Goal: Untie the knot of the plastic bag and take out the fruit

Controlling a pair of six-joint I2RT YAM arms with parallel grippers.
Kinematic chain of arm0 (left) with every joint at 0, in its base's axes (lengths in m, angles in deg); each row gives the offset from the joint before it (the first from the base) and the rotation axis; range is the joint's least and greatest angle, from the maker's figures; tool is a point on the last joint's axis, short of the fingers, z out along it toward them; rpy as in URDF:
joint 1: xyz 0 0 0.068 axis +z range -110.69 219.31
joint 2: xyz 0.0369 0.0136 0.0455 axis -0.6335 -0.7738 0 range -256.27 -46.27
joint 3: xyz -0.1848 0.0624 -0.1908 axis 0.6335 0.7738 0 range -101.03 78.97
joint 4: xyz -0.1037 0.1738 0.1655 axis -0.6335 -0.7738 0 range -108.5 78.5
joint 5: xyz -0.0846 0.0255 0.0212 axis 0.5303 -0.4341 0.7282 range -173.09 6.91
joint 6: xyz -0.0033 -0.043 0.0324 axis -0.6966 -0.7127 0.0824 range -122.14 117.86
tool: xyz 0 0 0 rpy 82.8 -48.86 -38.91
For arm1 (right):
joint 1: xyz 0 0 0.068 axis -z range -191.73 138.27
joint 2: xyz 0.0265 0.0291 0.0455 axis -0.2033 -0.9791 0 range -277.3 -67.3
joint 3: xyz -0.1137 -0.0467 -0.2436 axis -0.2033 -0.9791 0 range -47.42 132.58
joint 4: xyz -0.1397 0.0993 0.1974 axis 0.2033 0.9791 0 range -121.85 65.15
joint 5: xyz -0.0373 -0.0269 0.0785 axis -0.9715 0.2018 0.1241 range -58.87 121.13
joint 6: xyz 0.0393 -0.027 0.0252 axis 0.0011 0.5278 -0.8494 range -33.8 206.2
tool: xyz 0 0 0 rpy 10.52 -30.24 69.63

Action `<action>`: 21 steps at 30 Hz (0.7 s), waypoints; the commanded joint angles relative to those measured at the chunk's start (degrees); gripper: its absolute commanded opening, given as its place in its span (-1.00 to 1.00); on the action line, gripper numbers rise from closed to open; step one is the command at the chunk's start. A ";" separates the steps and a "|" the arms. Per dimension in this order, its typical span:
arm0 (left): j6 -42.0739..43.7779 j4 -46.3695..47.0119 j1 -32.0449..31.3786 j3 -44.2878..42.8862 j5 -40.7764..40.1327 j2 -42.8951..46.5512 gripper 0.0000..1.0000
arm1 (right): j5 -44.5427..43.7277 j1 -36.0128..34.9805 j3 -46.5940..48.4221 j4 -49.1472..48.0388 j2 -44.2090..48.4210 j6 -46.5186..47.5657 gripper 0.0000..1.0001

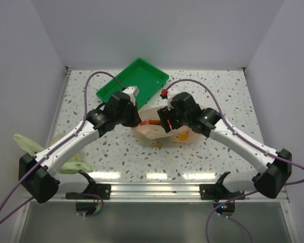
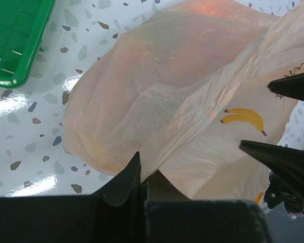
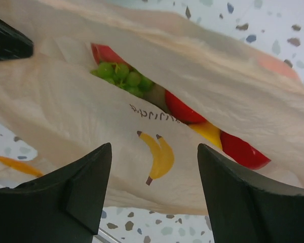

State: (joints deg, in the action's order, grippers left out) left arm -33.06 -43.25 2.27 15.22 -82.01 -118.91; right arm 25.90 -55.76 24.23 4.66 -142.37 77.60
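The pale orange plastic bag (image 1: 164,134) lies mid-table between both arms. My left gripper (image 2: 140,174) is shut on a pulled-up fold of the plastic bag (image 2: 157,101) at its left side. My right gripper (image 3: 153,148) stands open just over the plastic bag (image 3: 66,116), beside a banana print (image 3: 161,154), with nothing between its fingers. The bag's mouth gapes in the right wrist view. Inside it shows the fruit: a green grape bunch (image 3: 122,76), red pieces (image 3: 185,112) and a yellow piece (image 3: 211,132). The knot is out of view.
A green tray (image 1: 109,91) sits at the back, left of centre, just behind my left gripper (image 1: 138,120). A yellow-green bag (image 1: 26,144) lies at the table's left edge by the left arm. My right gripper (image 1: 165,125) hovers over the bag's middle.
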 commanded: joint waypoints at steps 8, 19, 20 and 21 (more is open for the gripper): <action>-5.55 5.81 -1.28 6.17 -2.21 1.71 -1.00 | 5.05 -9.22 -15.75 -9.00 -2.54 -5.20 0.34; -10.04 13.64 -1.28 14.18 -2.32 0.48 -0.95 | 19.49 -13.19 -20.62 -5.94 -2.19 -7.14 0.39; -9.00 13.55 -1.28 14.00 -2.23 0.57 -0.92 | 18.60 -13.19 -19.20 -4.80 -0.54 -6.87 0.43; -8.46 13.03 -1.20 13.65 -2.22 0.83 -0.90 | 17.38 -13.19 -17.53 -2.35 0.18 -6.43 0.53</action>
State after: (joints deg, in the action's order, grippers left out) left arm -41.97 -34.68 0.98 29.39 -83.76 -118.65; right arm 41.79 -68.57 1.66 -2.55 -145.21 70.32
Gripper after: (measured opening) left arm 0.043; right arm 0.730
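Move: The right hand hangs open above the bag's mouth; the mouth's near side lies roughly 4 cm back, 1 cm to the left and 9 cm below. The fruit lies inside, about 3 cm ahead, 5 cm to the left and 16 cm below that hand. From the left hand, which already grips the bag by its left end, the near side is some 4 cm back, 12 cm to the right and 7 cm below. The right hand drops steeply into the bag's mouth, then sweeps back towards the robot along the inside of the near wall, ending about 15 cm lower, 14 cm back and a little to the left, its fingers still parted around the printed plastic, tipping some 25 degrees more downward and turning counter-clockwise. The left hand keeps its pinch on the bag's left end and sinks about 7 cm with it, easing slightly back and tipping a little downward. ##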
